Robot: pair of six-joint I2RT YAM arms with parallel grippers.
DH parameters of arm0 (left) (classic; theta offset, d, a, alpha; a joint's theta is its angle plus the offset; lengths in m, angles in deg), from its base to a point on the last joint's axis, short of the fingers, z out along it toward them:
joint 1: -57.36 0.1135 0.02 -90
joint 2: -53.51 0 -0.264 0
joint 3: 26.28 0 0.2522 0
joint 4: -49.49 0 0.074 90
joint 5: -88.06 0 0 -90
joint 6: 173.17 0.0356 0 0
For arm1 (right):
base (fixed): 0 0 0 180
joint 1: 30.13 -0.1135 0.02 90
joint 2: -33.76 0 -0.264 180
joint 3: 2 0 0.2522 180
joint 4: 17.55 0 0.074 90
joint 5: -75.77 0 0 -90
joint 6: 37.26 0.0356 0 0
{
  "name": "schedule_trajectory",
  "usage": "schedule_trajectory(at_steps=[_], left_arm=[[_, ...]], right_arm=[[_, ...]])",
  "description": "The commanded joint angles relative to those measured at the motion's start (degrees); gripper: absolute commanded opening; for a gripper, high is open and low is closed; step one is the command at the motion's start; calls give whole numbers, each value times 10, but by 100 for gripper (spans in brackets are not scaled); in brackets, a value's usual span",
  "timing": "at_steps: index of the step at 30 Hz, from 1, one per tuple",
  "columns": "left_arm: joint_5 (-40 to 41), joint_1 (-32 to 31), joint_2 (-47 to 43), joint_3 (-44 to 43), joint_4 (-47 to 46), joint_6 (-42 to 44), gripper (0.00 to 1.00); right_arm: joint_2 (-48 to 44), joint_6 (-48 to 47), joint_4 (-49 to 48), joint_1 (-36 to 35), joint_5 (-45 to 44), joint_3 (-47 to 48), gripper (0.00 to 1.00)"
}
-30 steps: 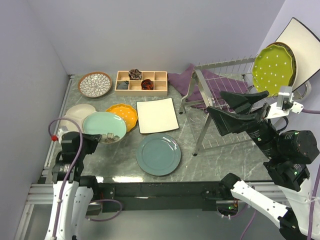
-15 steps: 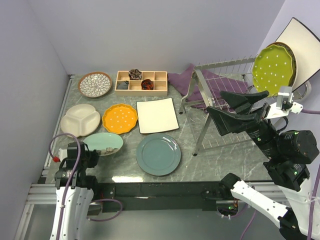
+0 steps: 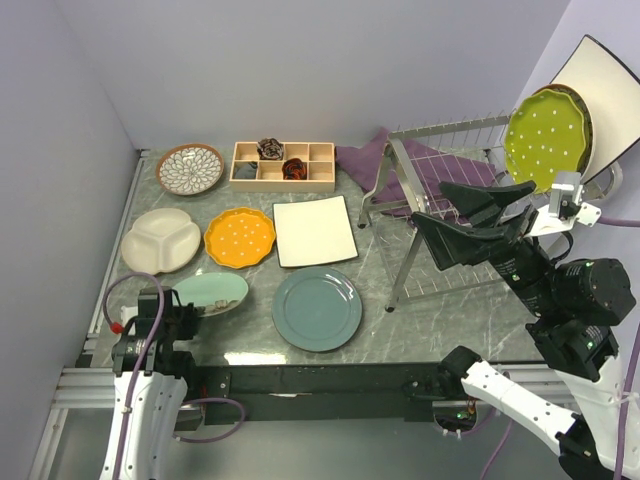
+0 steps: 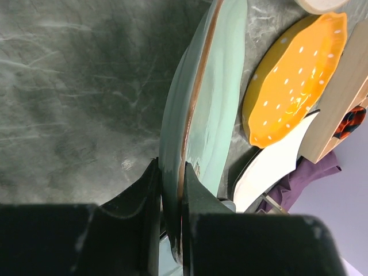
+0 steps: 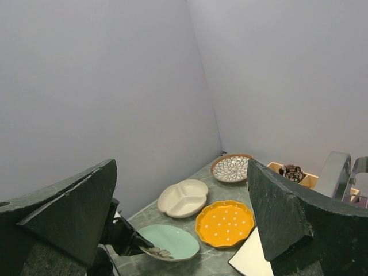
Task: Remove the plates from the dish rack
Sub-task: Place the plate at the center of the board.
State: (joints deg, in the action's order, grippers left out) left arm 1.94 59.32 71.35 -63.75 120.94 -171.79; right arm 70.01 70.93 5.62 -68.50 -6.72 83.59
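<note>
My left gripper (image 3: 188,312) (image 4: 171,168) is shut on the near rim of the pale green floral plate (image 3: 212,293) (image 4: 214,86) (image 5: 172,241). The plate is low over the table's front left; whether it touches I cannot tell. On the table lie the petal-patterned plate (image 3: 189,168), cream divided plate (image 3: 160,240), orange scalloped plate (image 3: 240,237), a white square plate (image 3: 314,231) and the teal plate (image 3: 317,308). The dish rack (image 3: 440,150) at the right holds a yellow-green plate (image 3: 543,138) and a white square plate (image 3: 610,95). My right gripper (image 3: 432,205) (image 5: 181,164) hangs open and empty over the rack.
A wooden compartment tray (image 3: 283,163) sits at the back, with a purple cloth (image 3: 365,160) beside it reaching under the rack. Walls close in the left and back sides. The right arm's body stands high above the rack's near end.
The left gripper has drawn the pale green plate toward the near edge and lowered it, uncovering the cream and orange plates. The right arm has not moved.
</note>
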Motion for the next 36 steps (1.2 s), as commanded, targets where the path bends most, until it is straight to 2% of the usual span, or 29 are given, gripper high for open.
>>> schedule_trajectory(at_steps=[1, 3, 4, 5, 10, 15, 22, 30, 36], left_arm=[[-34, 2, -1, 2, -10, -2, 7], [-28, 2, -2, -3, 2, -3, 12], [-27, 2, -3, -8, 9, -2, 24], [-28, 2, -4, -11, 17, 0, 29], [-27, 2, -11, -10, 30, -6, 47], [-23, 2, 1, -3, 37, -20, 50], [3, 2, 48, -44, 73, -34, 67], [-8, 2, 77, -56, 78, -46, 70], [10, 2, 72, -113, 145, -81, 75]], right_arm=[[10, -15, -5, 0, -4, 5, 100], [9, -23, 0, 0, -12, 6, 100], [8, -25, 2, 1, -17, 7, 100], [7, -27, 2, 1, -22, 7, 100], [-2, -29, -6, 1, -29, -2, 100], [-7, -33, 3, 0, -25, 3, 100], [-22, -40, 3, 0, -41, 0, 100], [-19, -43, 7, 0, -50, 0, 100], [-7, -45, 9, 1, -57, 2, 100]])
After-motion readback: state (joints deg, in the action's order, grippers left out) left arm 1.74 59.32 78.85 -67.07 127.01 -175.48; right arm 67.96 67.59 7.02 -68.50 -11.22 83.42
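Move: The left hand still pinches the near rim of the light green plate by its flower motif; the plate stands tilted, its middle about 5 cm ahead, 2 cm left and 5 cm below. From this hand the orange plate lies 18 cm ahead and 5 cm right, the divided white plate 18 cm ahead and 13 cm left, the teal plate 23 cm right and 2 cm ahead, all roughly 8 cm below. From the right hand, the light green plate is some 42 cm left, 7 cm ahead and 50 cm down. The left fingers open wide and let go of the light green plate's near rim while the hand eases back and down about 2 cm each to lay that edge down, the wrist tipping the fingers some 10 degrees more steeply downward, before the hand comes back up about 1 cm with the rim between its open fingers. High up and still wide open, the right hand drifts about 2 cm to its right, away from the plate, turning slightly clockwise. ##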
